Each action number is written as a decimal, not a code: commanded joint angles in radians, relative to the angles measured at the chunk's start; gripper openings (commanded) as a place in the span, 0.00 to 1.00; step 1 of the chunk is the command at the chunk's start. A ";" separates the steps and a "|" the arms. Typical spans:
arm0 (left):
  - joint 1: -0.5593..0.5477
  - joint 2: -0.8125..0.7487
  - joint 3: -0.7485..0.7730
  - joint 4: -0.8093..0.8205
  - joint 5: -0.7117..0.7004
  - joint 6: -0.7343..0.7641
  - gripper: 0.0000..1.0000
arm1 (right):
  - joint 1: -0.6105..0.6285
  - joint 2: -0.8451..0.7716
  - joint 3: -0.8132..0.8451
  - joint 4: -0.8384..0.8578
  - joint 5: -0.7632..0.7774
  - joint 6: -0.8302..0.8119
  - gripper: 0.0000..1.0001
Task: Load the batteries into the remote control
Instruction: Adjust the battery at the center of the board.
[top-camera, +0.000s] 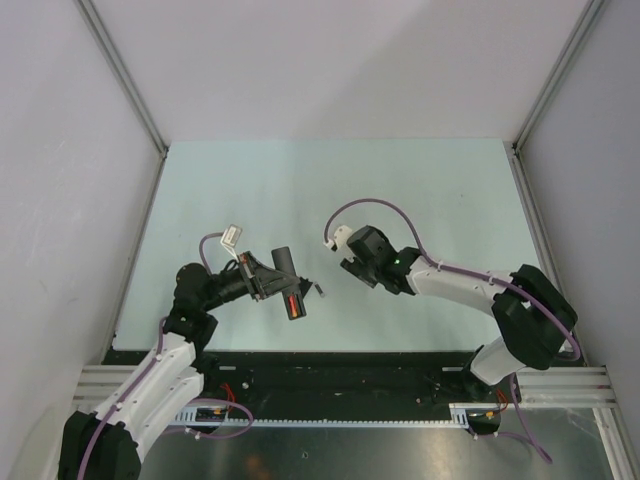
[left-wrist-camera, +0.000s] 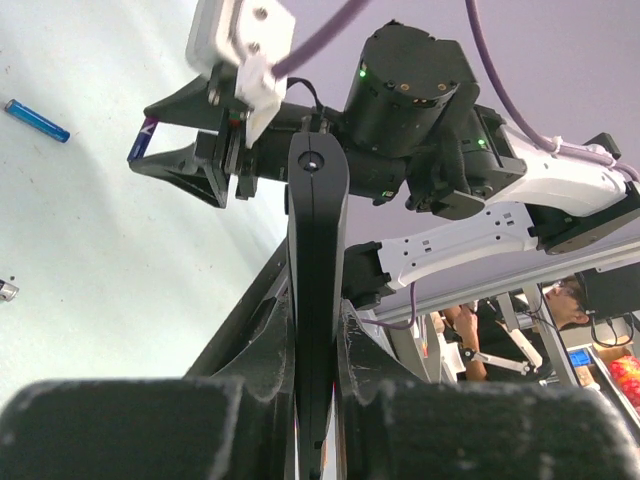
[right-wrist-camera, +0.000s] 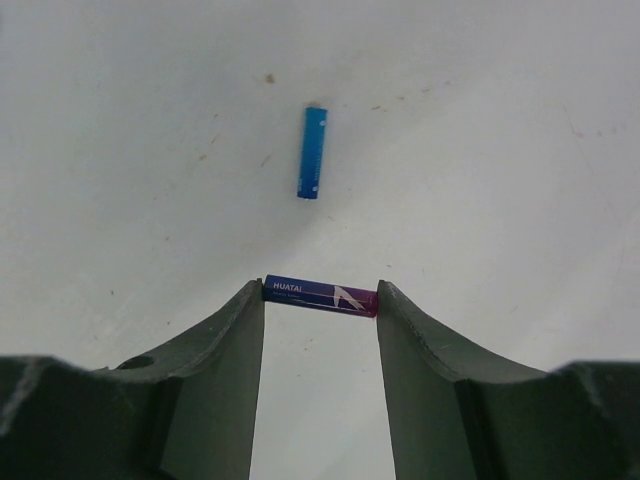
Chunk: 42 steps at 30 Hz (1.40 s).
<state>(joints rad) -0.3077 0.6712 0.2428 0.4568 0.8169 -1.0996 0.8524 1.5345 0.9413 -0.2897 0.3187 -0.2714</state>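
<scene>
My left gripper (top-camera: 272, 282) (left-wrist-camera: 315, 320) is shut on the remote control (top-camera: 288, 290) (left-wrist-camera: 318, 250), a slim black bar held edge-up between its fingers above the table. A red-orange battery (top-camera: 292, 303) shows in the remote's near end. To its right my right gripper (top-camera: 347, 265) (right-wrist-camera: 320, 300) is shut on a bluish-purple battery (right-wrist-camera: 320, 296) (left-wrist-camera: 143, 140), pinched end to end between the fingertips, a little above the table. A blue battery (right-wrist-camera: 313, 152) (left-wrist-camera: 37, 121) lies loose on the table beyond the right gripper.
The pale table (top-camera: 400, 190) has grey walls on three sides and a metal rail along its near edge (top-camera: 350, 380). A small pale bit (top-camera: 321, 291) lies between the two grippers.
</scene>
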 joint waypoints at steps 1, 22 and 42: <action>-0.007 -0.018 0.003 0.029 0.004 -0.009 0.00 | -0.019 -0.028 -0.024 0.050 -0.127 -0.227 0.00; -0.007 -0.016 -0.010 0.029 -0.007 -0.009 0.00 | -0.125 0.130 -0.012 0.044 -0.310 -0.212 0.01; -0.007 -0.024 -0.020 0.029 -0.012 -0.011 0.00 | -0.158 0.116 -0.003 0.035 -0.328 -0.178 0.47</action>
<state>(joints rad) -0.3084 0.6662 0.2268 0.4564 0.8143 -1.1007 0.6968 1.6569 0.9161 -0.2558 -0.0135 -0.4637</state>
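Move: The right hand holds the dark purple battery by its ends; the bare table spot it is bound for lies about 6 cm below and 1 cm to its right, neither ahead nor back. The blue battery lies some 6 cm ahead, 4 cm left and 6 cm below; the silver battery about 4 cm back, 13 cm left and 6 cm below. From the left hand, that spot is roughly 23 cm right, 6 cm ahead and 19 cm below. Still pinching the purple battery end to end, the right hand brings it down about 5.5 cm to the table surface, where its lower end seems to touch. Early on it twists some 10 degrees counter-clockwise, and as it sinks the fingers tip about 10 degrees steeper; then it holds there, grip unchanged, while the left hand keeps the remote still. ##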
